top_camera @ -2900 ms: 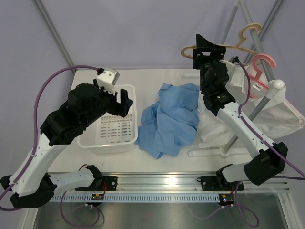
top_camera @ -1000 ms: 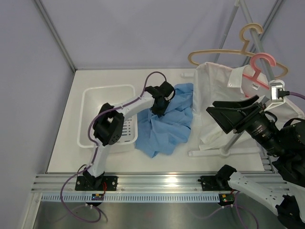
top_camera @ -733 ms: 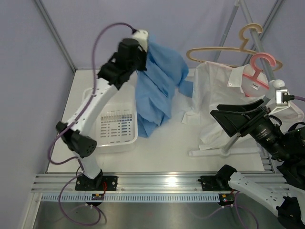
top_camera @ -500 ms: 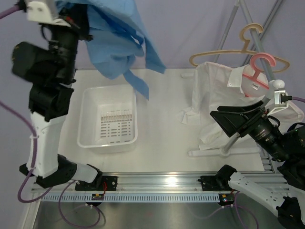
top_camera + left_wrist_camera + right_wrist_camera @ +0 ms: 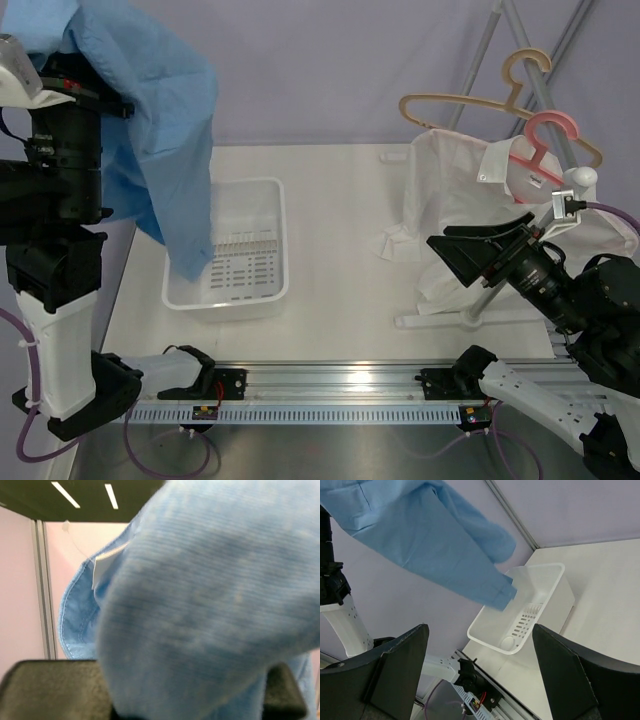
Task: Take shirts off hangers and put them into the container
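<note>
The light blue shirt (image 5: 160,120) hangs high at the far left from my raised left arm, and its lowest end hangs in the air above the container (image 5: 262,200), a white tub. In the left wrist view, blue cloth (image 5: 210,605) covers my left gripper (image 5: 165,705), which is shut on it. The white shirt (image 5: 465,200) hangs on the pink hanger (image 5: 548,135) at the right. The tan hanger (image 5: 490,100) hangs bare beside it. My right gripper (image 5: 462,255) (image 5: 480,675) is open and holds nothing, in front of the white shirt. Its view shows the blue shirt (image 5: 430,540) over the tub (image 5: 540,580).
A white pole with a round knob (image 5: 582,178) stands by the pink hanger, with its base bars (image 5: 470,318) on the table. Grey frame poles (image 5: 480,50) rise at the back right. The metal rail (image 5: 340,385) runs along the near edge.
My left arm picked the blue shirt up off the table, then swung it up and left until it hangs over the tub. The right arm barely moved in the last second.
</note>
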Available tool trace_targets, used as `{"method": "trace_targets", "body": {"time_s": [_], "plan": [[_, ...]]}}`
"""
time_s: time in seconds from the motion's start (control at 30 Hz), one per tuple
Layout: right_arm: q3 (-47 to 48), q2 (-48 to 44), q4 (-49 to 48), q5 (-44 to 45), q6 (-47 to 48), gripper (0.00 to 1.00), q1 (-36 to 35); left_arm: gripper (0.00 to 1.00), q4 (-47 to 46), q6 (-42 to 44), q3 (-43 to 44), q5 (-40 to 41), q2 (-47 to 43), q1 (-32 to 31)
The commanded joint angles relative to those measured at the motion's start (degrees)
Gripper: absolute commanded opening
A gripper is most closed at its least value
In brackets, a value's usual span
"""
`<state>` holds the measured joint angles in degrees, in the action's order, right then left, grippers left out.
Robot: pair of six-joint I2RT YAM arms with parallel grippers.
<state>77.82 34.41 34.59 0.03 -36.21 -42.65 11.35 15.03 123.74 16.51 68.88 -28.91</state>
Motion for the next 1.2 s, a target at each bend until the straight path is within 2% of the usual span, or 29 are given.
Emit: {"method": "trace_targets", "body": {"time_s": [0.0,0.07,0.27,0.43,0.57,0.63,0.7,0.77,1.0,1.07,1.17], "plan": [[-1.9,0.9,-3.8,-2.5,-0.9,0.93,-0.2,0.00,2.3,-1.2,-0.2,0.3,-1.8,0.0],[-2.8,0.6,-4.4,-3.0,-1.2,0.93,-0.3,0.00,3.7,-2.7,-1.6,1.3,-4.3,0.0],[-2.5,-0.6,-4.5,-3.2,-1.6,0.93,-0.3,0.00,6.7,-7.5,-13.1,2.4,-11.2,-0.1],[-2.9,-1.7,-4.4,-2.8,-2.0,0.93,-0.3,0.00,1.8,-13.6,-26.7,-4.0,-13.3,0.0],[-2.7,-2.2,-3.8,-2.7,-2.2,0.93,-0.3,0.00,1.0,-17.9,-26.6,-9.5,-10.2,0.0],[-2.5,-2.9,-3.2,-2.0,-2.0,0.93,-0.3,0.00,2.0,-19.2,-24.2,-13.2,-7.2,0.0],[-2.5,-3.6,-2.8,-1.3,-1.9,0.93,-0.3,0.00,5.3,-20.3,-20.9,-13.6,-4.3,0.1],[-2.5,-3.9,-2.6,-1.3,-1.9,0.93,-0.3,0.00,7.4,-20.8,-20.3,-12.1,-3.6,0.0],[-3.6,-3.6,-2.9,-2.6,-2.0,0.93,-0.3,0.00,6.7,-26.4,-38.4,-9.7,-13.8,5.0],[-3.6,-3.3,-3.0,-3.0,-2.0,0.93,-0.2,0.00,8.9,-25.6,-41.4,-6.1,-17.8,6.7],[-3.6,-2.9,-3.1,-3.6,-2.3,0.93,-0.3,0.00,17.4,-22.7,-40.7,1.7,-20.3,7.5]]}}
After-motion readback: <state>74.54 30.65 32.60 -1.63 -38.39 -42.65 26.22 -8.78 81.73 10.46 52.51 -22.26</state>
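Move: My left hand already holds the blue shirt up high. The container is almost straight below it, its middle about 9 cm ahead, 2 cm to the right and some 66 cm down. The white shirt on the rack hangs roughly 50 cm to my left hand's right, 12 cm ahead and 53 cm lower. From my idle right hand the container is about 18 cm ahead, 39 cm to the left and 41 cm below. I lower the shirt towards the container with my left hand, fingers kept shut on it, sinking about 26 cm overall. First I go nearly straight down, then sweep forward and right while still sinking, and finally curl back and left. All the while I tip the fingers down by some 40 degrees, from pointing steeply up to nearly level. ##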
